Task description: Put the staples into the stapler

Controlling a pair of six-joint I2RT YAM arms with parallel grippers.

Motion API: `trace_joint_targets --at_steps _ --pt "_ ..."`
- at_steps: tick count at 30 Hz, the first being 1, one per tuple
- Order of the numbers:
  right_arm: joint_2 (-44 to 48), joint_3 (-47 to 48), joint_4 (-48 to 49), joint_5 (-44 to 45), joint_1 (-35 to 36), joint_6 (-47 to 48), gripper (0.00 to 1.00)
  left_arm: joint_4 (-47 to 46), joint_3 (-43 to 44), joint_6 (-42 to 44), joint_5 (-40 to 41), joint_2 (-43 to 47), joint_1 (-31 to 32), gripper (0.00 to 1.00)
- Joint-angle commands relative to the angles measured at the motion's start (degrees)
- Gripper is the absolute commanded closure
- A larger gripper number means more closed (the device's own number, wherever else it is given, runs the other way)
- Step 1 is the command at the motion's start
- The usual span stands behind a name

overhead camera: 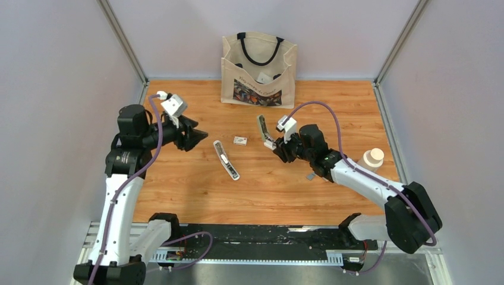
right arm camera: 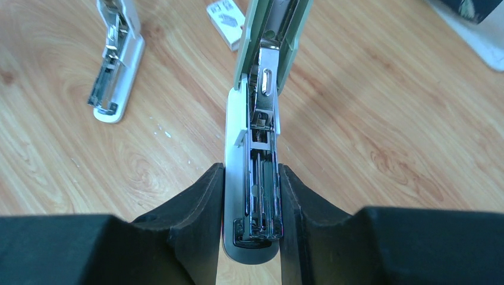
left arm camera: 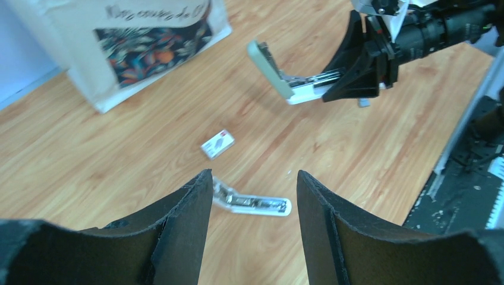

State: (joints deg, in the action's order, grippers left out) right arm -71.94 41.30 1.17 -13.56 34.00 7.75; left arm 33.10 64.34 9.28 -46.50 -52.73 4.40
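My right gripper (overhead camera: 278,148) (right arm camera: 251,172) is shut on the base of a pale green stapler (overhead camera: 263,128) (right arm camera: 261,89). It holds the stapler above the table, lid swung up and metal magazine channel exposed. A second, white stapler (overhead camera: 226,159) (left arm camera: 257,205) lies opened flat on the wood. My left gripper (overhead camera: 193,138) (left arm camera: 254,178) hovers to its left, open and empty, with that stapler showing between its fingers. A tiny grey strip, apparently the staples (overhead camera: 309,176) (left arm camera: 364,103), lies on the table beside my right forearm.
A small white staple box (overhead camera: 240,141) (left arm camera: 217,143) lies between the two staplers. A canvas tote bag (overhead camera: 258,68) stands at the back edge. A white bottle (overhead camera: 373,158) stands at the right, close to my right arm.
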Motion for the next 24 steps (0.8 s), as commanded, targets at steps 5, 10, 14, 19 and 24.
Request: trace_joint_targets --at_steps 5,10,14,19,24 --pt "-4.8 1.3 5.2 8.5 3.4 1.2 1.0 9.8 -1.8 6.7 1.1 7.8 -9.8 0.37" --pt "-7.2 1.9 5.3 12.0 4.8 1.7 1.0 12.1 -2.5 7.3 4.2 10.4 -10.5 0.37" --pt "-8.9 2.5 5.4 15.7 6.1 2.2 1.0 12.3 -3.8 6.7 4.9 11.9 -10.6 0.37" --pt "-11.4 3.6 5.2 19.0 7.2 2.7 1.0 13.6 -3.5 7.2 5.4 12.4 -10.9 0.37" --pt "-13.4 4.6 4.8 20.9 7.7 3.1 1.0 14.2 -3.0 6.9 5.0 12.5 -11.0 0.37"
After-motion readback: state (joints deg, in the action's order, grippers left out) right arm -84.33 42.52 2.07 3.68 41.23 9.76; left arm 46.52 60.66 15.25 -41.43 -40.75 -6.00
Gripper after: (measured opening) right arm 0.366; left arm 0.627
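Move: Below the right hand, which already grips the opened green stapler, the bare table spot it is being lowered to lies about 12 cm down and 1 cm ahead. From that hand the open white stapler is some 15 cm left and 3 cm back, the staple box 10 cm left and 4 cm ahead, and the grey staple strip 12 cm right and 8 cm back, all at table level. From the empty left hand the spot is about 18 cm right, 3 cm ahead and 30 cm below. Lowering the opened green stapler almost straight down by about 7 cm, the right hand keeps its pinch on the base and tips some 15 degrees so its fingers point more steeply at the table. The left hand, empty and with its fingers staying open, draws away leftward about 5 cm, also back and a little down, turning counter-clockwise. ##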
